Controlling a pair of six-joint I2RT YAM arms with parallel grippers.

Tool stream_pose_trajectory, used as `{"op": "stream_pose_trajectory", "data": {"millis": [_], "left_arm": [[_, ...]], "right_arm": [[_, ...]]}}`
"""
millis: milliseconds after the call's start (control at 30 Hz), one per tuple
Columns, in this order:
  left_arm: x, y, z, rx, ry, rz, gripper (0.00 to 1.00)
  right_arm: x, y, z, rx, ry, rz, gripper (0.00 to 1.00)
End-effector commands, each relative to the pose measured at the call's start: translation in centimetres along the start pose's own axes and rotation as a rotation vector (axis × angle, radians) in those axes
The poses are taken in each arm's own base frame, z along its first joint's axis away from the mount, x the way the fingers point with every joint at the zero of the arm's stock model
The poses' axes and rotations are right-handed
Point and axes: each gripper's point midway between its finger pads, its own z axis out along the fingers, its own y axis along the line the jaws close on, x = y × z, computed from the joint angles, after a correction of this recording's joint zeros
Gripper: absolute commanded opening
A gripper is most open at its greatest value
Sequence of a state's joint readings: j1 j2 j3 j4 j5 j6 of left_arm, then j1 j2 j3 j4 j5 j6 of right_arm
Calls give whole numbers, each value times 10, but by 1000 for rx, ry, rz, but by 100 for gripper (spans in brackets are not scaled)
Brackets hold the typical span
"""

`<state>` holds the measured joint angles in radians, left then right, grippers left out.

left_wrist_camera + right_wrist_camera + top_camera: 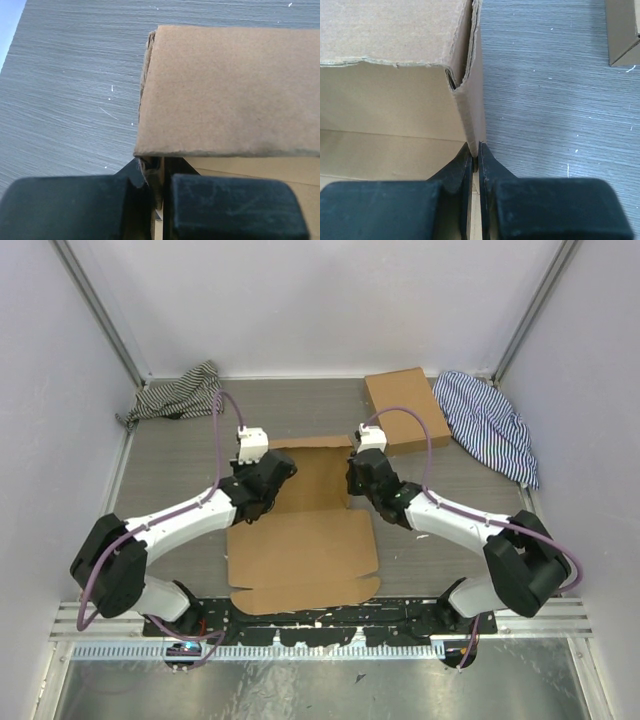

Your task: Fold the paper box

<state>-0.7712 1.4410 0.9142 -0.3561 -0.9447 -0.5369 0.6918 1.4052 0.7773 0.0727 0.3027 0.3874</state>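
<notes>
The paper box (305,540) is brown die-cut cardboard lying at the table's middle, its near panel flat and its far part raised into walls. My left gripper (262,480) is shut on the box's left side wall (159,172), with the folded far panel (230,90) just ahead of it. My right gripper (362,476) is shut on the box's right side wall (474,120), which stands upright beside the far wall (395,30). The fingertips of both grippers are hidden in the top view.
A smaller, squarer brown cardboard box (405,410) lies at the back right; its corner shows in the right wrist view (622,30). A blue striped cloth (492,420) lies at the far right and a dark striped cloth (180,392) at the back left. White walls enclose the table.
</notes>
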Motion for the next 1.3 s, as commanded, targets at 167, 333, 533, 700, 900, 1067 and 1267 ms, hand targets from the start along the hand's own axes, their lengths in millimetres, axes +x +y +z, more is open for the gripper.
{"op": "stream_pose_trajectory", "data": {"millis": [167,333,533,700,900,1067,1267], "left_arm": [[9,4,-12,77,24,-8,34],[11,5,-20,135,29,-33,41],[14,18,-32,153,46,-50,44],[13,32,-47,185,47,-90,44],[-6,46,-70,258,9,-180,45],[-19,49,-83,321,-24,-206,46],[-21,50,-91,353,-12,-175,47]], "right_arm": [[-25,16,5,-10,-43,56,1],[-25,14,8,17,-38,73,1],[-27,11,13,47,-41,76,1],[-27,12,15,58,-20,76,1],[-31,18,14,49,10,79,1],[-28,20,13,40,30,78,1],[-19,19,14,39,61,73,1]]}}
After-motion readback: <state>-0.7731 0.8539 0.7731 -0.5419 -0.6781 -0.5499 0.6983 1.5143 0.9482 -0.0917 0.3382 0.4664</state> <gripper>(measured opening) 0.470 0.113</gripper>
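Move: The left fingers are already shut on the near edge of the paper box's left side wall, whose middle lies about 3 cm ahead and 3 cm below; the box's top flap is centred some 4 cm ahead, 11 cm right and 3 cm above. The flat front panel lies roughly 16 cm back, 11 cm right and 10 cm below. The right hand already pinches the right side wall, its middle about 3 cm ahead and 3 cm below. The left hand opens off the left wall, draws back about 7 cm and rises; the right keeps pinching. ##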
